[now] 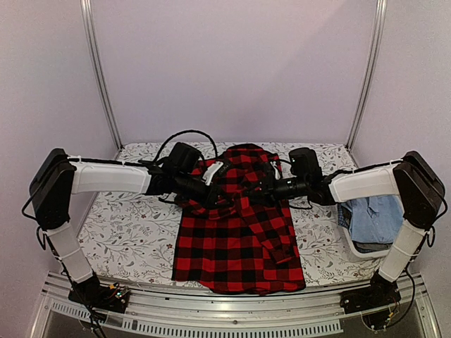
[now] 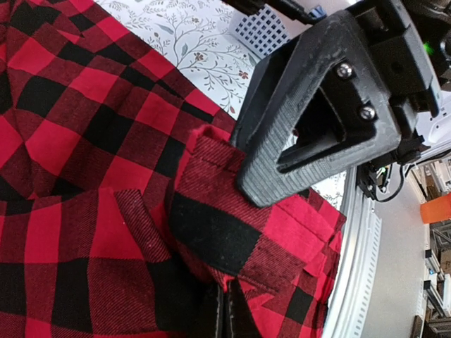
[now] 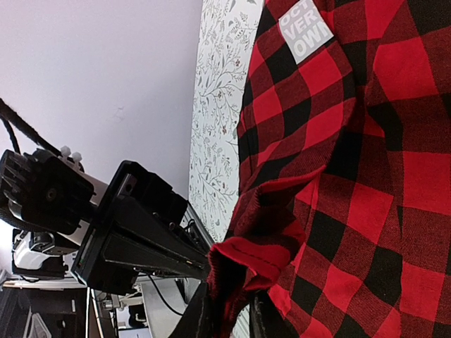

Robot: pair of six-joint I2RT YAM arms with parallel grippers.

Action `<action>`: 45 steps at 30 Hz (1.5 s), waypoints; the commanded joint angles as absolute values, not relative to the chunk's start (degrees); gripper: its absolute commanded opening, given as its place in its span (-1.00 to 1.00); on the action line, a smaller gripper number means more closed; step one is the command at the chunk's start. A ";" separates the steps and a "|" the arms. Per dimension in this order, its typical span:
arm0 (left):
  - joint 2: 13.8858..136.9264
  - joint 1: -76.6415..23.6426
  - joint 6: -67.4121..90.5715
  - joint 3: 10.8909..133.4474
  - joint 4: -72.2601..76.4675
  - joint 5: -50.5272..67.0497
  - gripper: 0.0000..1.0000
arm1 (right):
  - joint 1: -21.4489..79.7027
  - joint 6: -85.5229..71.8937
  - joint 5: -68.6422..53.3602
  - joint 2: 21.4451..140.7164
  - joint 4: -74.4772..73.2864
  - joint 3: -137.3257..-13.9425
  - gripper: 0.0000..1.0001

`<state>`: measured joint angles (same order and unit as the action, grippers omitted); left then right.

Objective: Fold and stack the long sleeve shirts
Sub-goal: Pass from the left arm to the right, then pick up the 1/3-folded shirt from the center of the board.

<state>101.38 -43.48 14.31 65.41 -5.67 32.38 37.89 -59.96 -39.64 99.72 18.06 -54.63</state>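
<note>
One of the long sleeve shirts [image 1: 236, 246], red-and-black check, lies spread over the middle of the table, its hem at the near edge. Both grippers meet over its upper part. My left gripper [image 1: 211, 190] is shut on a folded edge of the cloth; in the left wrist view the fingers [image 2: 227, 317] pinch the check fabric [image 2: 106, 141]. From the other side my right gripper [image 1: 264, 190] is closing on a raised fold. In the right wrist view that fold [image 3: 268, 257] sits between the two fingers [image 3: 232, 317]. A white lettered patch [image 3: 304, 28] shows on the shirt.
A blue garment [image 1: 377, 218] lies in a white bin [image 1: 352, 248] at the table's right edge. The table has a floral cover [image 1: 127, 225]. The right gripper's black body [image 2: 317, 120] hangs close over the left fingers. Metal rails [image 1: 232, 320] run along the near edge.
</note>
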 commanded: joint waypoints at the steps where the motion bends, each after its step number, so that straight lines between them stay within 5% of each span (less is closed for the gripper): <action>1: 102.09 -44.35 13.47 66.46 -6.67 31.14 -1.00 | 38.37 -58.97 -40.13 100.71 17.18 -54.71 -0.73; 4: 102.20 -44.30 13.73 66.45 -7.28 30.88 -0.96 | 38.57 -58.09 -39.98 101.11 15.64 -55.48 -0.99; 10: 100.81 -44.34 16.82 65.94 -9.39 27.06 -0.42 | 38.58 -54.81 -37.77 100.49 11.40 -57.14 -1.00; 14: 98.04 -44.13 20.91 65.29 -13.78 21.86 -0.24 | 38.56 -49.81 -33.61 99.40 5.45 -60.10 -1.00; 24: 84.24 -43.42 37.01 51.72 -25.67 11.70 -0.17 | 38.58 -36.30 -23.53 97.74 -5.70 -65.53 -1.00; 34: 71.78 -45.58 50.23 33.87 -28.89 14.03 -0.19 | 38.54 -30.76 -17.26 100.61 -9.27 -62.76 -1.00; 45: 74.08 -53.45 55.13 30.41 -26.75 16.43 -0.23 | 38.69 -31.14 -16.33 106.95 -5.29 -59.22 -1.00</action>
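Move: The held sleeve's cuff already lies between the right hand's closing fingers, about 1 cm to their left; from the left hand, which still pinches the sleeve, it is some 4 cm to the right, level fore and aft. The shirt's near left hem corner is about 17 cm back, 16 cm left and 15 cm below the left hand. From the right hand, the other sleeve's cuff lies roughly 9 cm back, 11 cm right and 16 cm down. The right hand finishes closing on the cuff and, after the left fingers have begun to open and let go of the sleeve, eases about 3 cm forward, then carries the cuff some 5 cm right and sinks about 10 cm towards the shirt body, its wrist rolling about 30 degrees, keeping its hold. The left hand draws off empty to the left, then swings back and down, some 17 cm left, 15 cm back and 11 cm down in all, turning from pointing right to pointing mostly down over the near left hem corner, fingers part open. ##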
